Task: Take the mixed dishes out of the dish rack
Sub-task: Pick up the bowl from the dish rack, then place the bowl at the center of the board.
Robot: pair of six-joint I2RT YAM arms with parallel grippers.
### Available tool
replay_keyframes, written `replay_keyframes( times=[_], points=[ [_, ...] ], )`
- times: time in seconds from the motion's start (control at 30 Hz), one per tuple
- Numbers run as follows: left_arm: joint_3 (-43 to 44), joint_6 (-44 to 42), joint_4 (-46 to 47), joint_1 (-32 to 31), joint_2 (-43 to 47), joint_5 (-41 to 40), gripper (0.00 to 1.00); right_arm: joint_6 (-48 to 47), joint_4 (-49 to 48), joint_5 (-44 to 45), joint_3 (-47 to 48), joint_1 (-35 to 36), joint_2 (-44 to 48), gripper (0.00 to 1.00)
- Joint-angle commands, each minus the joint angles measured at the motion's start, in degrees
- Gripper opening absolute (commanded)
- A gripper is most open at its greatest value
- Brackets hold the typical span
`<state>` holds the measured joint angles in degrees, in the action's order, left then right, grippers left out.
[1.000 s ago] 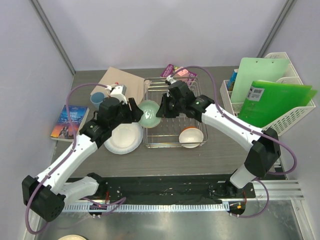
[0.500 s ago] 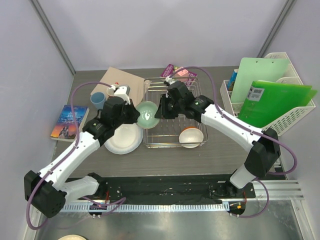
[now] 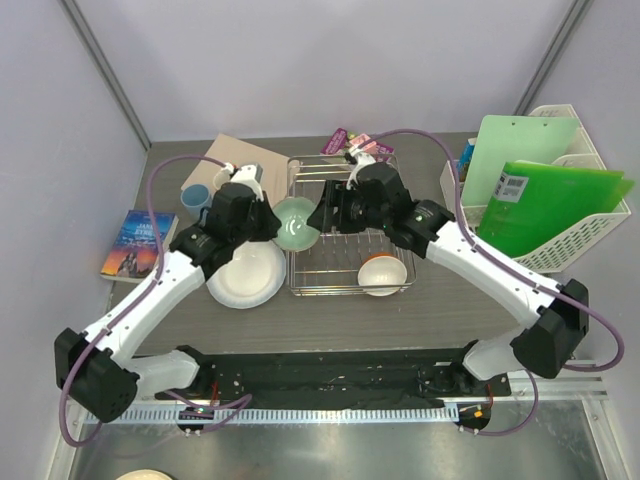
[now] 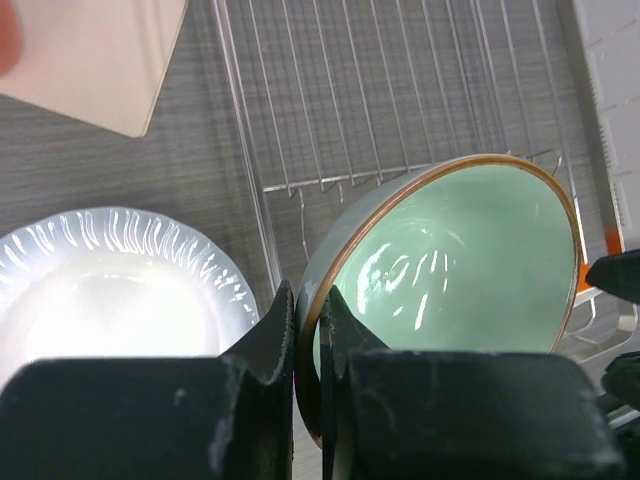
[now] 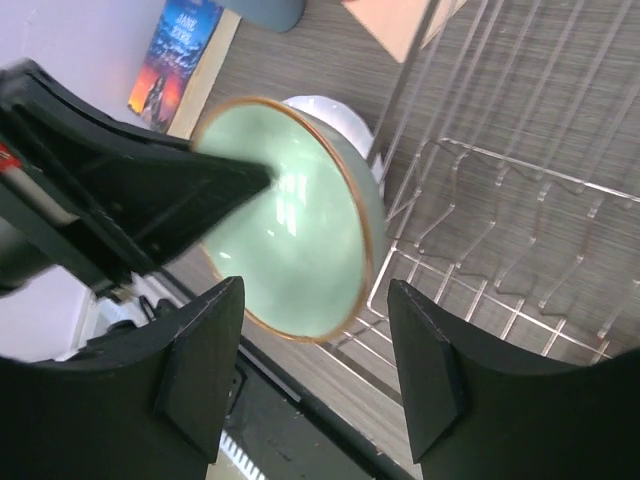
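My left gripper (image 3: 276, 222) (image 4: 308, 318) is shut on the rim of the pale green bowl (image 3: 297, 222) (image 4: 455, 265) and holds it tilted over the left edge of the silver wire dish rack (image 3: 388, 280) (image 4: 350, 90). My right gripper (image 3: 322, 215) (image 5: 320, 320) is open just right of the bowl (image 5: 290, 240), apart from it. The cream bowl with orange outside (image 3: 382, 274) sits in the rack's near right corner. The white plate (image 3: 246, 276) (image 4: 110, 290) lies on the table left of the rack. The light-blue cup (image 3: 196, 197) stands at the far left. The orange-red mug is out of view.
A tan board (image 3: 245, 162) lies behind the left arm. A book (image 3: 138, 243) (image 5: 182, 48) lies at the table's left edge. A white plastic file basket (image 3: 580, 225) with green folders stands at the right. Pink packets (image 3: 352, 143) lie behind the rack.
My left gripper has closed on the green bowl's rim. My right gripper has let go of the bowl and drawn back to the right. The bowl has lifted slightly.
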<state>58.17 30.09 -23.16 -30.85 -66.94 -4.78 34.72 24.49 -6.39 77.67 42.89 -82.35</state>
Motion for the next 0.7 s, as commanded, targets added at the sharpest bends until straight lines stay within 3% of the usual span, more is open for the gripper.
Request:
replay_keyframes(
  times=[0.0, 0.17, 0.47, 0.67],
  points=[
    [7.21, 1.38, 3.82, 0.53, -0.64, -2.52, 0.00, -2.02, -2.25, 6.13, -2.78, -0.09, 5.96, 0.65],
    [12.75, 2.34, 3.29, 3.51, -4.42, -3.05, 0.00, -2.55, -2.69, 11.93, -7.35, -0.09, 11.23, 0.66],
    [18.38, 10.95, 0.39, 19.76, -12.16, -3.92, 0.00, -1.33, -8.05, 13.87, -21.31, -0.09, 23.88, 0.65],
    [21.35, 16.50, 2.42, 30.58, -16.02, -4.45, 0.00, 0.17, -11.48, 12.46, -28.18, -0.18, 26.62, 0.64]
  ],
)
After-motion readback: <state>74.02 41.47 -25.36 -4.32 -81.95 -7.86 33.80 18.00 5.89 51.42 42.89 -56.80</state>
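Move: The left hand holds the green bowl by its rim; the orange mug it heads for stands about 20 cm ahead, 16 cm left and 17 cm below, the blue cup some 7 cm left of that mug and 4 cm nearer. The white plate lies 10 cm left of the hand, 1 cm back. From the right hand, the white bowl in the rack is about 3 cm back, 15 cm right, 20 cm down; the green bowl is 6 cm left, 2 cm back, slightly below. Keep the left gripper pinched on the green bowl's rim: lift it about 5 cm while going forward, then swing it left in a widening arc towards the orange mug, sinking slightly and turning some 35 degrees counter-clockwise. Meanwhile draw the open right gripper away from the green bowl, rightward and somewhat back over the rack towards the white bowl, starting to sink at the end. ##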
